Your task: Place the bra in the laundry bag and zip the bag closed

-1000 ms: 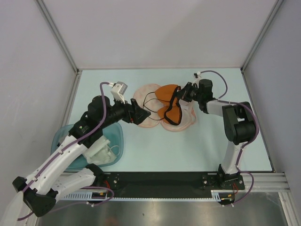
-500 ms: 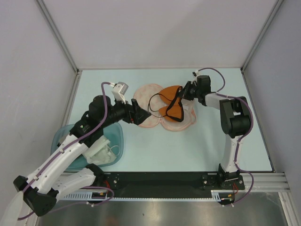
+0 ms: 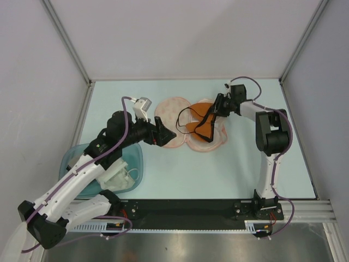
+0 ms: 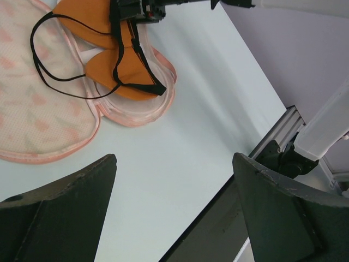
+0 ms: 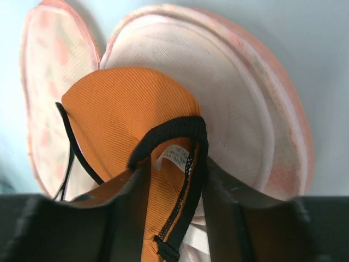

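Note:
The laundry bag point(image 3: 172, 106) lies open like a clamshell in the middle of the table, pale lining up. The orange bra point(image 3: 199, 117) rests folded over its right half point(image 5: 245, 98), and a thin black strap loops onto the left half point(image 4: 49, 125). My right gripper point(image 3: 215, 112) is at the bra's far right end. Its fingers stand apart on either side of the black-trimmed band point(image 5: 172, 169), which sits loosely folded between them. My left gripper point(image 3: 166, 132) hovers wide open over the bag's left half, with only bare table between its fingers point(image 4: 174, 158).
A translucent teal tub point(image 3: 76, 158) holding a white garment point(image 3: 117, 172) sits at the front left under my left arm. Grey walls enclose the table, and a black rail point(image 3: 191, 210) runs along the near edge.
The right gripper's jaws have parted from shut, and it has moved down and a little to the right. The bra now lies more bunched on the bag's right half. My left gripper edged down.

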### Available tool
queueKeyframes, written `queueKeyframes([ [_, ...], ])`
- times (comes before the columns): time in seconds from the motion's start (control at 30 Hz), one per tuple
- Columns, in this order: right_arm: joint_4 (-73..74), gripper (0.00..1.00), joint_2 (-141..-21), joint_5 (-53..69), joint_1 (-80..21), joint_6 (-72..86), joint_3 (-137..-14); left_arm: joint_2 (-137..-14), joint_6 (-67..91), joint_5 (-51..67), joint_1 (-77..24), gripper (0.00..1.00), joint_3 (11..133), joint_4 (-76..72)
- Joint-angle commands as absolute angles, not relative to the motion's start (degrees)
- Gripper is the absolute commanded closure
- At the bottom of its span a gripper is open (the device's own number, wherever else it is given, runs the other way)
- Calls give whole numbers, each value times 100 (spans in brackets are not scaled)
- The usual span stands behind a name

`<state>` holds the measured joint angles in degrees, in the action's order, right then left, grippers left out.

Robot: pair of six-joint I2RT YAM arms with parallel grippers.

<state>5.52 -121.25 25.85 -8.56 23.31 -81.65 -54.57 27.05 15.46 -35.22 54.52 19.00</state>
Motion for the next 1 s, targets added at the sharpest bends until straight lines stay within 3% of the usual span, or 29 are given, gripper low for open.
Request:
queueKeyframes([
  [0.0,1669,48,-11823,2040,-940,1802,-8710,-5484,2848,1652,-3480,8,5335,1863],
  [0.27,3023,24,-11348,996,-967,1371,-9018,-5441,2900,1688,-3480,8,5256,1819],
  [0.47,2901,13,-10216,212,-1387,1274,-8008,-5317,2962,1635,-3480,8,5089,1767],
  [0.67,1900,11,-9257,588,-2458,784,-6848,-5230,3041,1652,-3480,8,4948,1723],
  [0.83,1126,11,-9342,1405,-2953,62,-6487,-5107,3172,1705,-3480,8,4869,1705],
  [0.97,1125,20,-9737,1082,-3155,-130,-6696,-4966,3217,1679,-3480,8,4816,1731],
])
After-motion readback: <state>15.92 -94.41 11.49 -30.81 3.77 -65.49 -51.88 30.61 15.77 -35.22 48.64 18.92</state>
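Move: The right hand is at the bra's far right band, just above the table, its fingers already part open; the bra's near cup lies about 8 cm back and 7 cm to its left. The bra sits on the bag's right half, whose middle is some 6 cm back and 4 cm left, while the floral left half is about 4 cm back and 21 cm left. From the left hand, the near cup is about 19 cm ahead, 16 cm right and 26 cm below. The right hand goes on opening wide to come free of the bra's band, lifting and easing back and about 5 cm to the right, then swings back and left over the bra's right side to its near cup, ending about 15 cm back, 8 cm left and 6 cm higher. On the way it turns some 25 degrees counter-clockwise with its left side dipping, while the empty, open left hand sinks about 3 cm in place. ##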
